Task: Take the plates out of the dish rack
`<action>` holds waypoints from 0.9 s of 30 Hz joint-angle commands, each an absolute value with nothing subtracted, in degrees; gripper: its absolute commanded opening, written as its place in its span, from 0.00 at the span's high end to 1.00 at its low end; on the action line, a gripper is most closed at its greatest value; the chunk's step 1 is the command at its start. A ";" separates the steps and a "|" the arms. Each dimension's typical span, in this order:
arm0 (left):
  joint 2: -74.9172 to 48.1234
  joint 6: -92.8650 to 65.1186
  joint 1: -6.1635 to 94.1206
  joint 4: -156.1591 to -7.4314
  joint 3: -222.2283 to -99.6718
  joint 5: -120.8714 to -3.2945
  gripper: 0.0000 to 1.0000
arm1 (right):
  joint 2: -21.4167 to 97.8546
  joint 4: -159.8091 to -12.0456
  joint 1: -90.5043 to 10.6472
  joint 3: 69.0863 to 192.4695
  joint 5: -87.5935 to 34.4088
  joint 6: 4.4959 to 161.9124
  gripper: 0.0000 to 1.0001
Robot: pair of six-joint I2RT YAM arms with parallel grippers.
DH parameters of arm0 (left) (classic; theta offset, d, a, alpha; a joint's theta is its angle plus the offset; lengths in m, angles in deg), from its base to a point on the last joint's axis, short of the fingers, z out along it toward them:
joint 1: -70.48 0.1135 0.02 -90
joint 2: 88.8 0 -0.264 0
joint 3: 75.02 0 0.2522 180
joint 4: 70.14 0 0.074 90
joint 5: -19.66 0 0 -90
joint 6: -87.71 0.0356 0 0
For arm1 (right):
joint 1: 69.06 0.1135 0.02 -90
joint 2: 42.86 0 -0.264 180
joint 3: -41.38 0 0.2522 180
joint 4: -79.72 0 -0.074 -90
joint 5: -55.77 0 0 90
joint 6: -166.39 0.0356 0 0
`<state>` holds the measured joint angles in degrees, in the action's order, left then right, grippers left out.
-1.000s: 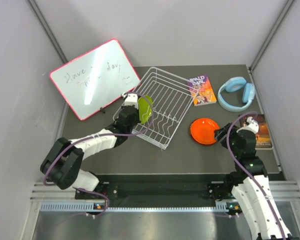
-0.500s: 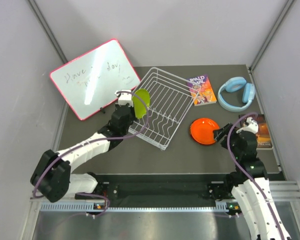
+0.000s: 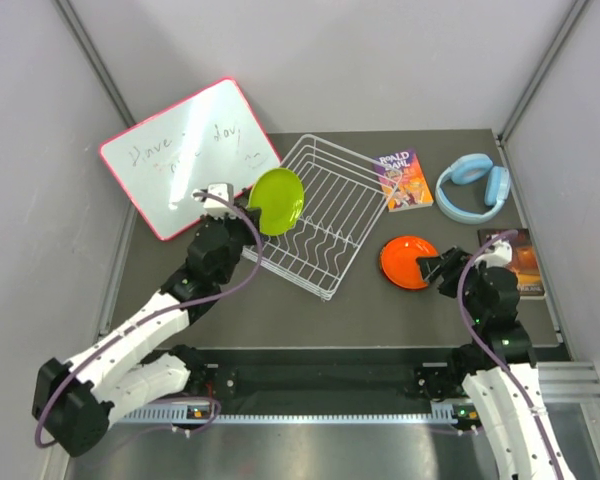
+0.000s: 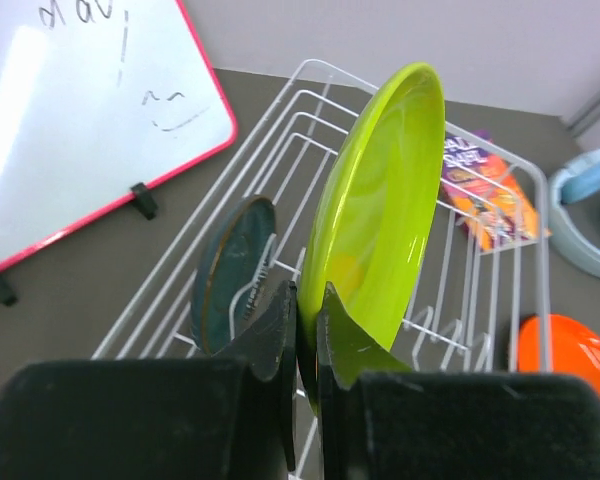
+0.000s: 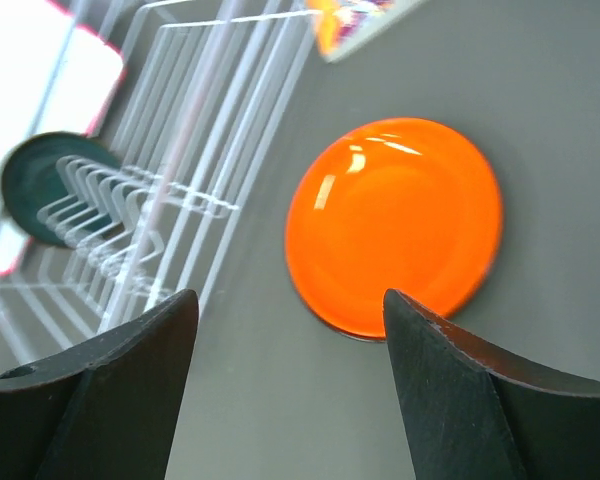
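My left gripper (image 4: 307,295) is shut on the lower rim of the lime green plate (image 4: 380,200), which it holds on edge above the left end of the white wire dish rack (image 4: 280,130). From above, the green plate (image 3: 277,200) hangs over the rack (image 3: 330,215), with the left gripper (image 3: 246,213) at its left rim. A dark teal plate (image 4: 228,270) stands in the rack's dividers just left of the fingers. The orange plate (image 3: 409,262) lies flat on the table right of the rack. My right gripper (image 5: 290,300) is open and empty, just short of the orange plate (image 5: 395,225).
A pink-framed whiteboard (image 3: 185,155) leans at the back left, close to the left arm. A paperback (image 3: 405,180) and blue headphones (image 3: 473,187) lie behind the orange plate. Another book (image 3: 525,262) lies beside the right arm.
The left gripper has lifted the green plate out of the rack, up and to the left, and the plate has tilted. The right gripper has barely moved.
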<state>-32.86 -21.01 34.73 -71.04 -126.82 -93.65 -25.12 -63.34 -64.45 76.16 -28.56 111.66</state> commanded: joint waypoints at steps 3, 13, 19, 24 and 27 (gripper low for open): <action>-40.37 -32.78 34.53 -76.69 -126.22 -84.43 1.00 | -25.64 -74.56 -64.13 74.30 -16.93 112.60 0.25; -38.72 -38.42 29.62 -72.21 -123.67 -77.64 1.00 | -21.51 -84.22 -58.35 71.93 -15.07 112.77 0.25; -34.23 -39.03 28.47 -69.05 -123.68 -73.95 1.00 | -15.28 -92.75 -49.84 69.83 -20.07 114.44 0.25; -30.72 -37.71 27.15 -65.88 -123.67 -73.42 1.00 | -8.68 -102.16 -42.35 68.33 -25.79 116.29 0.25; -29.39 -37.63 26.10 -65.27 -123.94 -73.68 1.00 | -3.94 -106.19 -37.69 69.20 -27.90 116.47 0.25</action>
<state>-30.46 -37.71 27.43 -72.39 -123.76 -74.60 -7.70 -95.10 -42.27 68.23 -23.18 115.46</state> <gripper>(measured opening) 0.079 0.751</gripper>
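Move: The left hand still pinches the rim of the lime plate; the open right gripper it is bringing it to is some 38 cm to its right, 10 cm nearer the base and about 10 cm lower. The dish rack's middle lies about 9 cm ahead, 10 cm right and 20 cm below, the dark green plate in it 10 cm straight ahead and 17 cm below. From the right hand, the lime plate is about 34 cm left, 14 cm ahead and 11 cm higher; the orange plate lies about 10 cm ahead, 2 cm right and 13 cm below. The left hand, keeping its pinch on the lime plate's rim, draws back about 6 cm with a slight rise, then swings some 10 cm right and sinks over the rack towards the right gripper, turning clockwise and tipping its fingers down a little. The right hand comes to meet it, going about 12 cm left at nearly the same height and turning some 25 degrees counter-clockwise, its fingers staying wide open and stopping short of the plate. ##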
